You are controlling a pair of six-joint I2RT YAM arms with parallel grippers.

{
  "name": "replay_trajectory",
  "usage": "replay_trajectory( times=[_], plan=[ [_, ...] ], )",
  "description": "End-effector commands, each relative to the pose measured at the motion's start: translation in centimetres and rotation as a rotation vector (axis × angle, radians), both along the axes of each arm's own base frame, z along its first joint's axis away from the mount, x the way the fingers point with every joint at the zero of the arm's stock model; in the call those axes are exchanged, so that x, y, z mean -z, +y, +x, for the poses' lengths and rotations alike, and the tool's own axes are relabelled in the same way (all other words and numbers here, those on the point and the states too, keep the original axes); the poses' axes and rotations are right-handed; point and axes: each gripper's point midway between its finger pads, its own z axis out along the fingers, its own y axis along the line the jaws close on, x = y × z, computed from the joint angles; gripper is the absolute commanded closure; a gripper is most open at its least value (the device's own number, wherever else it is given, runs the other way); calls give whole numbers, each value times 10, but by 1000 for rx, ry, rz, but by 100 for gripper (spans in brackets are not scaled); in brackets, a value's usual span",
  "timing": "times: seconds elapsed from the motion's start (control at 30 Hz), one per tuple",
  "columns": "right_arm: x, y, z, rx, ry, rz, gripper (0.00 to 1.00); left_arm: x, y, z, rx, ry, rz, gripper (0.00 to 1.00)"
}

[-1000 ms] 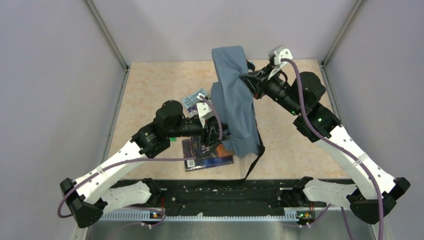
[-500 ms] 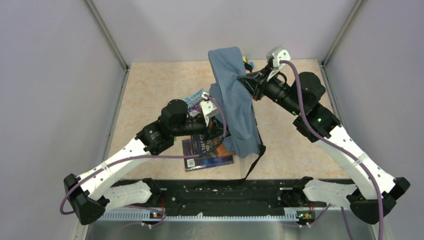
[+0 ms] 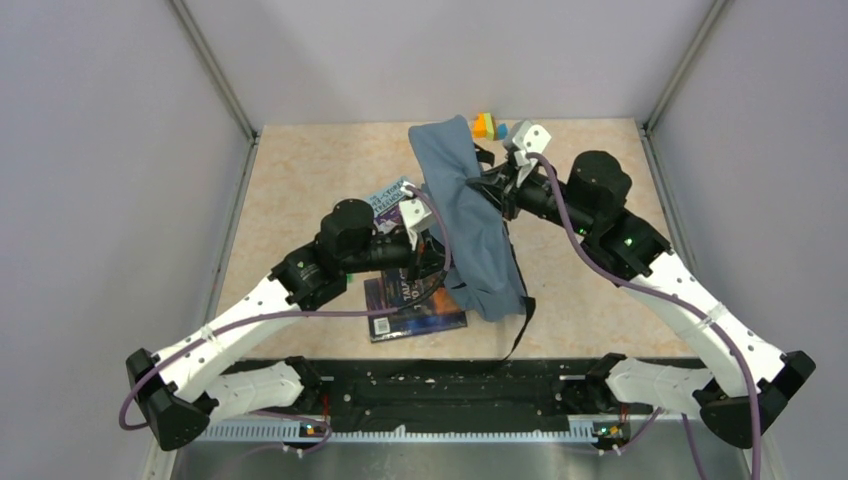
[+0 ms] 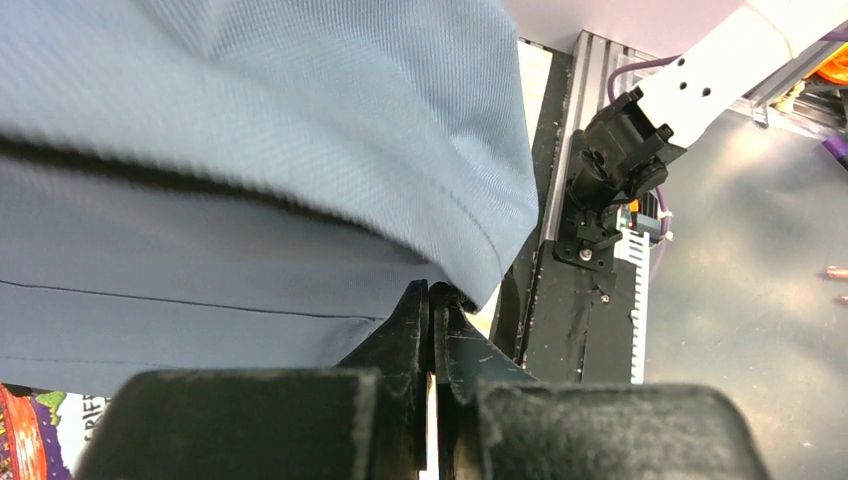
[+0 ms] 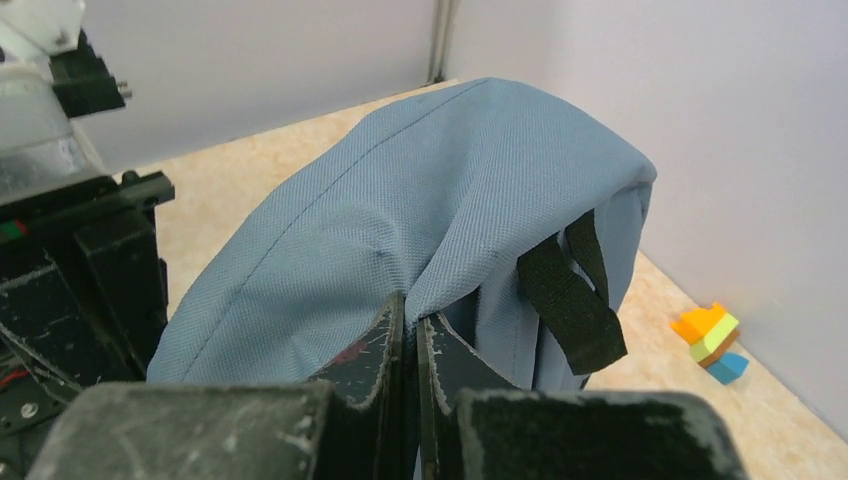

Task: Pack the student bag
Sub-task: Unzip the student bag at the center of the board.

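Observation:
The student bag (image 3: 468, 215) is a grey-blue fabric backpack, held up off the table between my two arms and leaning left at its top. My left gripper (image 3: 440, 262) is at the bag's lower left edge. In the left wrist view its jaws (image 4: 432, 296) are shut, pinching the hem of the bag (image 4: 250, 150). My right gripper (image 3: 490, 190) is shut on a fold of fabric high on the bag's right side. In the right wrist view this gripper (image 5: 411, 318) holds the fold of the bag (image 5: 400, 200) beside a black strap (image 5: 570, 290).
A dark book (image 3: 415, 310) lies under the bag's left side and a light-blue book (image 3: 388, 200) lies behind my left wrist. A stack of coloured blocks (image 3: 487, 125) (image 5: 712, 340) stands by the back wall. A loose black strap (image 3: 515, 330) hangs toward the black rail (image 3: 450, 385).
My left gripper closed on the bag's lower edge. The right arm moved down and toward the front with the bag's top, uncovering the coloured blocks.

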Motion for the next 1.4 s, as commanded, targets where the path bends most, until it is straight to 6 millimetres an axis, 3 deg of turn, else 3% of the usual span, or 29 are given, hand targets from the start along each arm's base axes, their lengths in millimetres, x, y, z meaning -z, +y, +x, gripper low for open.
replay_trajectory(
  times=[0.0,0.17,0.3,0.33,0.53,0.63,0.7,0.83,0.97,1.13,1.37],
  plan=[
    [10,12,-12,-122,-25,-52,100,-49,-4,7,-26,-93,-110,100],
    [31,14,-14,-139,27,-73,100,-67,11,34,-200,-144,-104,100],
    [27,7,-14,-95,30,-32,100,-78,20,45,-280,-150,-138,100],
    [22,4,-13,-74,26,-13,95,-79,18,45,-272,-146,-144,100],
    [-11,-23,-18,46,-6,117,41,-77,3,46,-225,-87,-145,100],
    [-23,-64,-5,296,51,249,16,-78,-4,49,-220,-57,-158,100],
    [-25,-92,-5,428,94,336,10,-78,-9,49,-205,-37,-170,100],
    [-27,-108,-25,425,93,397,6,-73,-22,53,-182,12,-171,100],
    [-43,-119,-49,374,37,426,4,-71,-31,61,-191,40,-176,100],
    [-48,-88,-87,100,7,354,3,-73,-38,69,-200,45,-187,100],
    [-19,-52,-82,-21,126,274,9,-66,-43,89,-263,40,-162,100]
  ],
)
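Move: The left fingers are already shut on the student bag's zipper pull; the black top handle lies about 17 cm ahead of that hand, 6 cm to its right and some 8 cm higher. The dark book lies roughly 6 cm back from the left hand, 2 cm to its left, about 25 cm below. The right fingers still pinch the bag's upper edge; from them the zipper pull is about 13 cm back, 5 cm left and 10 cm lower, the top handle 6 cm forward, 2 cm right. Keeping its pinch on the zipper pull, the left hand draws it forward along the bag's side by about 7 cm, rising at first and then bearing right, with a slight counter-clockwise turn. The right hand eases down a little, opens wide and lets go of the upper edge, swings about 12 cm right while rising and backing off, then comes part-way back left and sinks slightly, still open. ##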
